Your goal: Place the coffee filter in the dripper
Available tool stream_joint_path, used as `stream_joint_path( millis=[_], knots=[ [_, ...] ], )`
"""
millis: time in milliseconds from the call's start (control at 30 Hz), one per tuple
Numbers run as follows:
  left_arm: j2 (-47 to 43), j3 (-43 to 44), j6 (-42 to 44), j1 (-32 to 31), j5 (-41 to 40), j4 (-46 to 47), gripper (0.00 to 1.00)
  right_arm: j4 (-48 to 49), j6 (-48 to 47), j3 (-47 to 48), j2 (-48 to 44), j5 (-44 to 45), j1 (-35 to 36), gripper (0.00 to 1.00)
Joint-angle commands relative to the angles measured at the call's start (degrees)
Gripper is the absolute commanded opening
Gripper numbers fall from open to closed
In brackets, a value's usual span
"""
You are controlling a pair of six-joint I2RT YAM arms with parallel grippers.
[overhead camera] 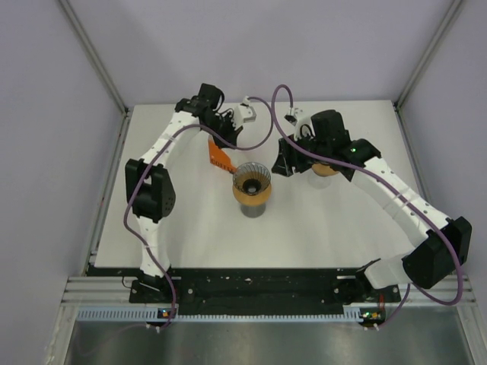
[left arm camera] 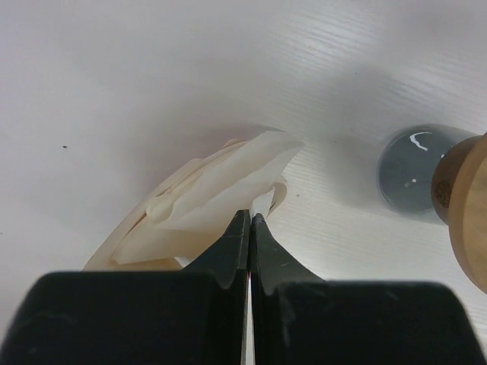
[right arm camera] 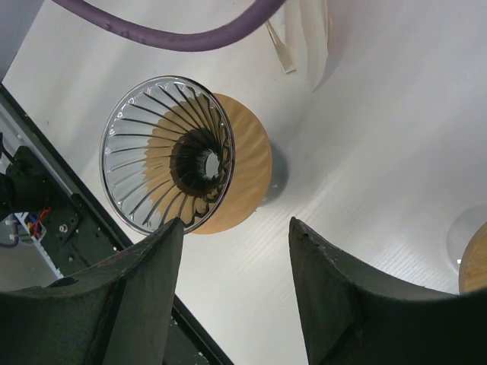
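The dripper [overhead camera: 252,182], a ribbed glass cone in a wooden collar, stands upright on a dark base at the table's middle. It also shows in the right wrist view as the dripper [right arm camera: 183,156] and at the right edge of the left wrist view as the dripper [left arm camera: 464,209]. A cream paper coffee filter [left arm camera: 217,190] is held crumpled above the table behind it. My left gripper [left arm camera: 249,217] is shut, its tips pinching the filter's near edge. In the top view the left gripper [overhead camera: 227,135] hides the filter. My right gripper [right arm camera: 234,228] hangs open beside the dripper, nothing between its fingers.
An orange holder [overhead camera: 219,156] sits just left of the dripper. A second wooden-collared piece [overhead camera: 326,169] stands under the right arm. A purple cable [right arm camera: 175,34] crosses above the dripper. The black base rail [overhead camera: 251,285] runs along the near edge.
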Motion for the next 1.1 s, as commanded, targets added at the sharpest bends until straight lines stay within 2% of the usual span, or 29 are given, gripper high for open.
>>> stream_joint_path(
  millis=[0, 467, 1067],
  knots=[
    [-4.89, -0.09, 0.03, -0.05, -0.04, 0.44, 0.00, 0.39, -0.80, 0.11, 0.04, -1.11, -0.27, 0.58],
    [-9.20, 2.19, -5.77, 1.19, 0.13, 2.47, 0.00, -0.05, -0.98, 0.82, -0.49, -1.02, -0.27, 0.58],
    [-12.62, 3.78, -6.57, 1.27, 1.01, 1.49, 0.00, -0.05, -0.98, 0.38, -1.37, -0.67, -0.27, 0.58]
  ],
)
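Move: The dripper stands about 12 cm back and 5 cm to the right of the left hand, about level with it, on a glass jar whose middle is some 9 cm lower. The filter pack lies right below the shut left fingers, roughly 7 cm down and 2 cm to the left, level fore and aft. From the right hand the dripper is about 9 cm left, 1 cm back and 9 cm below. The left hand, fingers still shut, rises about 7 cm away from the filter pack, drifting slightly left. ##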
